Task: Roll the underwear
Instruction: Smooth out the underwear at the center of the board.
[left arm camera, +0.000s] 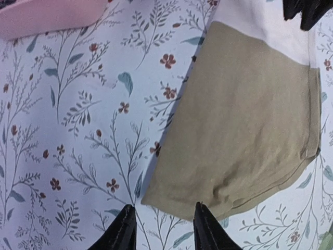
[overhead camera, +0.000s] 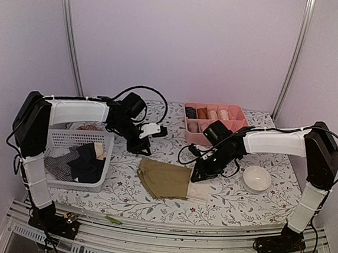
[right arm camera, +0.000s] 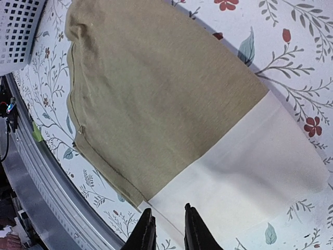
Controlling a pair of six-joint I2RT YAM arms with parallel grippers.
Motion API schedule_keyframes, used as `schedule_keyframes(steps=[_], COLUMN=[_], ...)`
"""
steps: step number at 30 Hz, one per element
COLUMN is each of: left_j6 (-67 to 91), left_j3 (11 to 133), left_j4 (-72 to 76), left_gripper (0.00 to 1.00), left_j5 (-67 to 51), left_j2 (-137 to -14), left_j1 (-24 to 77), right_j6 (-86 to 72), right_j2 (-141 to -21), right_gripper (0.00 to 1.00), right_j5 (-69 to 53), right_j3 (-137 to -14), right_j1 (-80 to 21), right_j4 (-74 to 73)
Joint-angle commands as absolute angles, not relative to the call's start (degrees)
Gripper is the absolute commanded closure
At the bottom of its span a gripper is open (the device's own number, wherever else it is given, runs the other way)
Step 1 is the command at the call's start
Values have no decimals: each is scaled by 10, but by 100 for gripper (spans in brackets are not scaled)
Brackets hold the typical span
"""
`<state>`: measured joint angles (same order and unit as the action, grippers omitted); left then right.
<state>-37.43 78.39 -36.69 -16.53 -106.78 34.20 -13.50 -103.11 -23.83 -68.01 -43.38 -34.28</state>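
The olive-tan underwear [overhead camera: 163,178] lies flat on the floral table, its cream-white waistband [overhead camera: 197,192] at the right end. My left gripper [overhead camera: 138,148] is open and empty, just above the garment's far left corner; in the left wrist view its gripper [left arm camera: 164,230] frames that corner of the olive cloth [left arm camera: 244,125]. My right gripper [overhead camera: 198,174] hovers over the waistband's far edge; in the right wrist view the gripper [right arm camera: 167,233] is narrowly open over the white band [right arm camera: 244,172], gripping nothing. Dark and striped underwear [overhead camera: 77,160] lie in the basket.
A white mesh basket [overhead camera: 58,136] stands at the left and shows in the right wrist view [right arm camera: 18,31]. A pink divided tray [overhead camera: 236,112] with rolled items stands at the back. A white bowl [overhead camera: 257,178] sits right of the garment. The metal front rail [overhead camera: 166,228] runs close by.
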Motion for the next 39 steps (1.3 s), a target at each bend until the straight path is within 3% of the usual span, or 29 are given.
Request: schedule_keyframes(steps=[1,6,17,29,32,33,34,35,36,39], left_j6=[-344,-347,-395,-417,-391,-378,-364,-347,-322,-247], left_j3=[818,802,703,660,651,650,646,635,617,543], left_j4=[-348,-350,-352,-292,-244,-224,-198,-163,-116,19], left_gripper=[62,64,66,53,47,40,17,6,4,4], left_j5=[-196,-193,-141,-319,-333,-335,-339,-341,-343,-345], left_j2=[-1132,-1170,-1133,-942,-877,-854,-834,-807,-794,-754], left_j1=[368,367,341,338,338,338,338,338,338,342], right_j6=[-153,-153,-126,-71,-49,-45,-43,-46,-54,-151], right_j2=[-1083,-1108,-1102,-829,-756,-737,-721,-709,-700,-693], right_gripper=[80,80,80,60,45,37,24,9,0,1], right_j5=[-221,-223,-250,-147,-107,-98,-88,-69,-33,88], right_j3=[-701,-704,-690,-561,-543,-543,-542,-538,-526,-514], right_j1=[-429,-429,-457,-478,-482,-482,-482,-482,-482,-482], right_j4=[-328,-321,-304,-173,-143,-132,-118,-96,-64,1])
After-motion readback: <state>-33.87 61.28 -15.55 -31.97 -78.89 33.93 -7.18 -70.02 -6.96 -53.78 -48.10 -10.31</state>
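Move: The underwear lies flat with its middle roughly 10 cm to the right of the left hand, 4 cm nearer the base and 8 cm below, so that hand hovers by its left end. From the right hand that middle is about 7 cm left, 3 cm ahead and 5 cm down. The laundry basket stands some 21 cm left of the left hand, about level with it; the pink box is about 27 cm ahead of the right hand and 5 cm right, the white bowl about 19 cm right and 6 cm ahead. Both hands dip to the underwear at its two ends, the left going down some 7 cm while shifting right and then easing about 5 cm back leftward low along the cloth, the right sinking about 4 cm at the white end and drifting a little left and back while low. Then both leave it, rising some 22 cm from their lowest points with fingers spreading wide, the right hand's fingers swinging up to point more forward by about 45 degrees and the left hand tilting some 30 degrees. ##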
